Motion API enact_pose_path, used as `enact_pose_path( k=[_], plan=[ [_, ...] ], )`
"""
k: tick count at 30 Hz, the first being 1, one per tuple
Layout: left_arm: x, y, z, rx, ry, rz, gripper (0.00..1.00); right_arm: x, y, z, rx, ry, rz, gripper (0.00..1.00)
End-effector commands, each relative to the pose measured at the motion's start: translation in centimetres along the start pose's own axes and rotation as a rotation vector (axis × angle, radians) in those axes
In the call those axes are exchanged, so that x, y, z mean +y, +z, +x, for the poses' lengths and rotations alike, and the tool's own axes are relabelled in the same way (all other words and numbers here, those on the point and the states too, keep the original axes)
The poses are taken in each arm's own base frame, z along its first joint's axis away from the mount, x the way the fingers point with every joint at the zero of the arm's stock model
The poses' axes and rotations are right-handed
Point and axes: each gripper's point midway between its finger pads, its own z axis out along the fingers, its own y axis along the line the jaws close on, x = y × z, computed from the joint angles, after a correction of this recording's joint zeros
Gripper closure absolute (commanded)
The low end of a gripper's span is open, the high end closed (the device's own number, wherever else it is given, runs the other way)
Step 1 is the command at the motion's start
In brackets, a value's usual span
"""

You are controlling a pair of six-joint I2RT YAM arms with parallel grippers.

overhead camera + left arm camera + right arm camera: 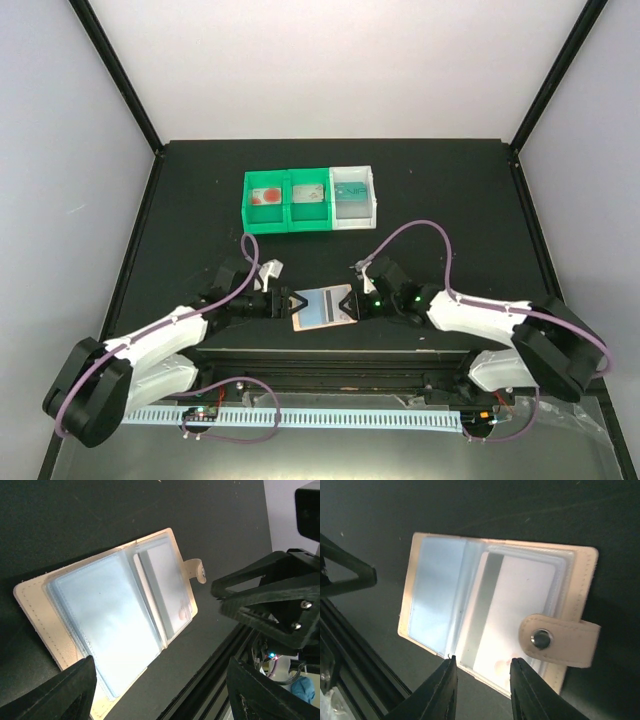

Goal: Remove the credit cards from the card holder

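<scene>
The tan card holder (325, 308) lies open and flat on the black table between my two grippers. Its clear blue-grey sleeves (107, 622) face up and the snap tab (559, 640) sticks out at one side. A white credit card (520, 615) with a grey stripe and a reddish mark sits in the sleeve on the tab side. My left gripper (160, 695) is open wide, with one finger (60, 695) over the holder's corner. My right gripper (481, 672) hovers at the holder's near edge, jaws apart by a narrow gap with nothing between them.
At the back stand two green bins (288, 222) and a white bin (374, 195). They hold a red-and-white card (265, 196), a grey card (309, 192) and a teal card (351, 191). A black rail (330, 360) runs along the table's near edge.
</scene>
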Motion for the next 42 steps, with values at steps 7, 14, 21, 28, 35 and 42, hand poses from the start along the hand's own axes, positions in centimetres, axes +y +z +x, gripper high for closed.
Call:
enact_pose_path(
  k=[7,14,21,28,35,42],
  plan=[
    [-1.1,0.5,-0.7,-0.03,0.009,0.063,0.26,1.0,2.6,-1.0,0.004,-0.112,0.066,0.7],
    [-0.7,0.8,0.0,-0.013,-0.004,0.056,0.26,-1.5,3.1,-1.0,0.001,-0.119,0.19,0.7],
    [-1.7,0.5,-0.3,-0.026,-0.001,0.081,0.31,-2.3,3.6,0.0,0.035,-0.103,0.204,0.73],
    [-1.1,0.7,-0.1,-0.037,-0.009,0.052,0.33,-2.1,3.8,0.7,0.053,-0.083,0.178,0.73],
    [1.3,1.3,0.3,-0.036,-0.033,-0.045,0.5,-1.9,3.4,1.2,0.04,-0.026,0.141,0.71],
    [2.7,2.1,0.5,-0.018,-0.048,-0.086,0.55,-1.2,4.1,1.3,0.026,0.027,0.069,0.67]
  ],
)
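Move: The white card, flat in the card holder's right-hand pocket, lies some 3 cm to the right hand's left, 2 cm farther out and 4 cm below. The strap flap is about 2 cm to that hand's right and 2 cm ahead, the blue pocket about 9 cm to its left and level with it, both about 4 cm below. From the left hand, the card is about 9 cm to the right, level, 5 cm below. The right hand sinks about 3.5 cm onto the white card's pocket; the left dips some 3 cm, fingers narrowing. ##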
